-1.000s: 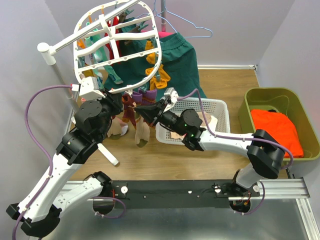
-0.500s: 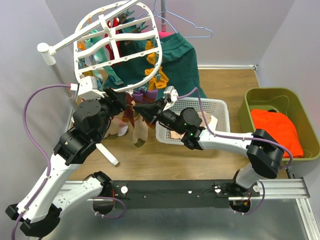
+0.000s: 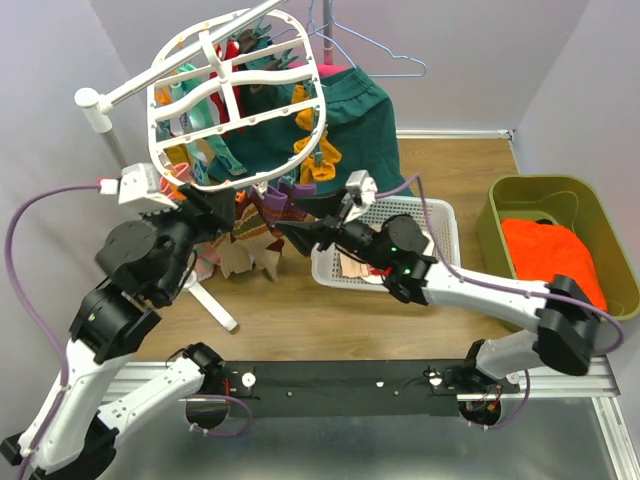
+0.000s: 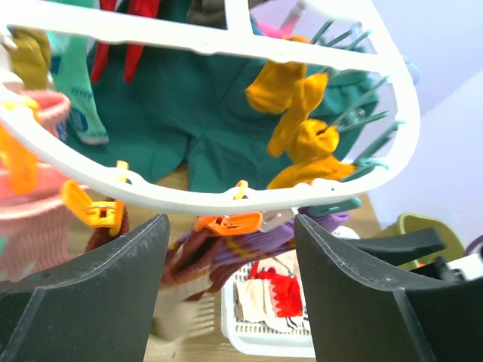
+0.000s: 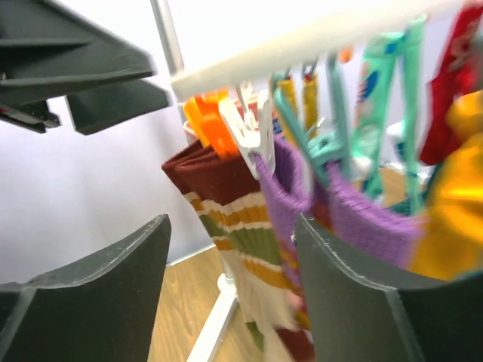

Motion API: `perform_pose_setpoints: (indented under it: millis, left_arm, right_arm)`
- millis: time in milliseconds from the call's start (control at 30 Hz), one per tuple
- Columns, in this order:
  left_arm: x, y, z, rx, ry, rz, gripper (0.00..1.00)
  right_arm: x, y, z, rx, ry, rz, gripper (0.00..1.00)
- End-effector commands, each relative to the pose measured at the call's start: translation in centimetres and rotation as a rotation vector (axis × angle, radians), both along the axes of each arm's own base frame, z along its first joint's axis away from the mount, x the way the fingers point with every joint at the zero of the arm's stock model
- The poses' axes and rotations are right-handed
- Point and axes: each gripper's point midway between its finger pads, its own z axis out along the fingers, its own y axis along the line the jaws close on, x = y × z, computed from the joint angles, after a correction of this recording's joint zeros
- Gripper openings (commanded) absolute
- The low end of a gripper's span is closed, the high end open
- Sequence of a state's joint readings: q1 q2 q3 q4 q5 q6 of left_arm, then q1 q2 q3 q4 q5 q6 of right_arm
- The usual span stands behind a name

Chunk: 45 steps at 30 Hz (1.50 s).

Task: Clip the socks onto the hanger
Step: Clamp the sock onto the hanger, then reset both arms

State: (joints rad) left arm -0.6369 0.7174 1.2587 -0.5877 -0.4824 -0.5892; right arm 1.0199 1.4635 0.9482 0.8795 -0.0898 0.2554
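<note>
The hanger (image 3: 240,110), a white oval lattice with orange and teal clips, hangs tilted at the back left. Socks of many colours dangle from it. A maroon striped sock (image 5: 234,226) hangs from an orange clip (image 5: 207,124) on the near rim, next to a purple sock (image 5: 362,219). My left gripper (image 3: 222,212) is open, just left of these socks, with nothing between its fingers (image 4: 83,286). My right gripper (image 3: 298,215) is open too, just right of them. In the left wrist view the orange clip (image 4: 226,222) sits under the rim (image 4: 226,197), above the open left gripper (image 4: 230,264).
A white mesh basket (image 3: 400,235) holding more socks stands under my right arm. A green bin (image 3: 560,200) with an orange cloth (image 3: 550,260) is at the right. A dark green garment (image 3: 350,120) and wire hangers (image 3: 370,45) hang behind. The stand's foot (image 3: 215,310) lies on the table.
Both grippers have opened and drawn apart, the left arm pulling back to the left. The striped sock now hangs from the clip alone, and the hanger has swung slightly.
</note>
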Motion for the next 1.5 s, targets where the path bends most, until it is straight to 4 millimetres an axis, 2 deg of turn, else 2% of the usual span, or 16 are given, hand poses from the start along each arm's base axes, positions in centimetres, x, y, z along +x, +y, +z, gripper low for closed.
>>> perform_pose_setpoints:
  millis: [0,100,200,233,300,333,400,433,467,533,567,633,700,800,967,1467]
  left_arm:
    - [-3.3,2.0,2.4,0.014,-0.11,-0.039,0.76]
    - [-5.0,3.8,2.9,0.02,-0.174,-0.016,0.76]
    - [-6.7,5.6,3.0,0.021,-0.233,0.009,0.75]
    - [-7.0,6.0,2.6,0.031,-0.239,0.02,0.76]
    - [-8.2,7.8,2.7,0.019,-0.276,0.065,0.76]
    - [-8.4,8.3,2.3,0.021,-0.278,0.08,0.76]
    - [-9.6,10.1,2.3,-0.006,-0.312,0.136,0.76]
    - [-9.7,10.6,1.9,0.001,-0.317,0.154,0.76]
    - [-10.6,11.8,1.9,-0.019,-0.342,0.184,0.76]
    - [-11.3,12.7,1.7,-0.03,-0.368,0.213,0.76]
    - [-12.2,14.0,1.6,-0.057,-0.39,0.246,0.76]
    - [-12.8,14.9,1.4,-0.091,-0.406,0.276,0.76]
    - [-13.8,16.1,1.3,-0.146,-0.436,0.306,0.76]
    - [-14.8,16.9,0.9,-0.178,-0.473,0.313,0.76]
    - [-14.5,17.0,-0.5,-0.181,-0.464,0.328,0.76]
    - [-13.8,17.6,-2.7,-0.193,-0.44,0.396,0.76]
  right_arm:
    - [-0.5,-4.1,-0.3,-0.122,0.008,-0.107,0.81]
    - [-0.3,-7.7,-0.7,-0.194,0.015,-0.217,0.89]
    - [0.5,-11.5,-2.2,-0.261,0.046,-0.366,0.95]
    - [0.2,-13.4,-1.9,-0.27,0.053,-0.408,0.95]
    - [0.6,-17.0,-3.6,-0.319,0.088,-0.536,1.0]
    - [0.2,-19.2,-2.3,-0.275,0.086,-0.584,1.0]
    - [0.4,-22.4,-3.8,-0.308,0.117,-0.7,1.0]
    - [0.2,-23.7,-3.8,-0.295,0.122,-0.734,1.0]
    - [-0.2,-26.1,-2.9,-0.246,0.126,-0.797,1.0]
    - [-0.7,-28.2,-3.7,-0.244,0.133,-0.845,1.0]
    - [-1.2,-30.2,-3.1,-0.193,0.138,-0.891,1.0]
    - [-1.5,-31.8,-3.7,-0.172,0.152,-0.93,1.0]
    - [-2.2,-33.7,-3.4,-0.1,0.159,-0.964,1.0]
    - [-2.8,-35.6,-3.5,-0.031,0.161,-0.995,1.0]
    - [-3.1,-36.5,-3.5,-0.018,0.149,-1.014,1.0]
    - [-2.8,-36.6,-4.1,-0.05,0.154,-1.043,1.0]
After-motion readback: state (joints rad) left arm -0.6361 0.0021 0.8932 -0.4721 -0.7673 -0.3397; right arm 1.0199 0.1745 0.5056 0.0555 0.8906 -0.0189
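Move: Slightly below the left hand, about 4 cm ahead and 2 cm right, is the orange clip holding the striped brown sock; a second orange clip sits some 5 cm left of it, the white clip about 4 cm right and 1 cm farther out. From the right hand, the socks in the basket lie roughly 15 cm ahead, 18 cm right and 32 cm down; the sock's orange clip is about 8 cm left, 2 cm ahead and 3 cm up. Both empty hands leave the clipped striped sock. The right swings some 36 cm right, rising slightly before sinking, turns clockwise nearly 60 degrees to point forward near the basket's right end and opens fully. The left, still open, draws back and left, rising first, tips down and turns counter-clockwise, then eases a little forward and down. ##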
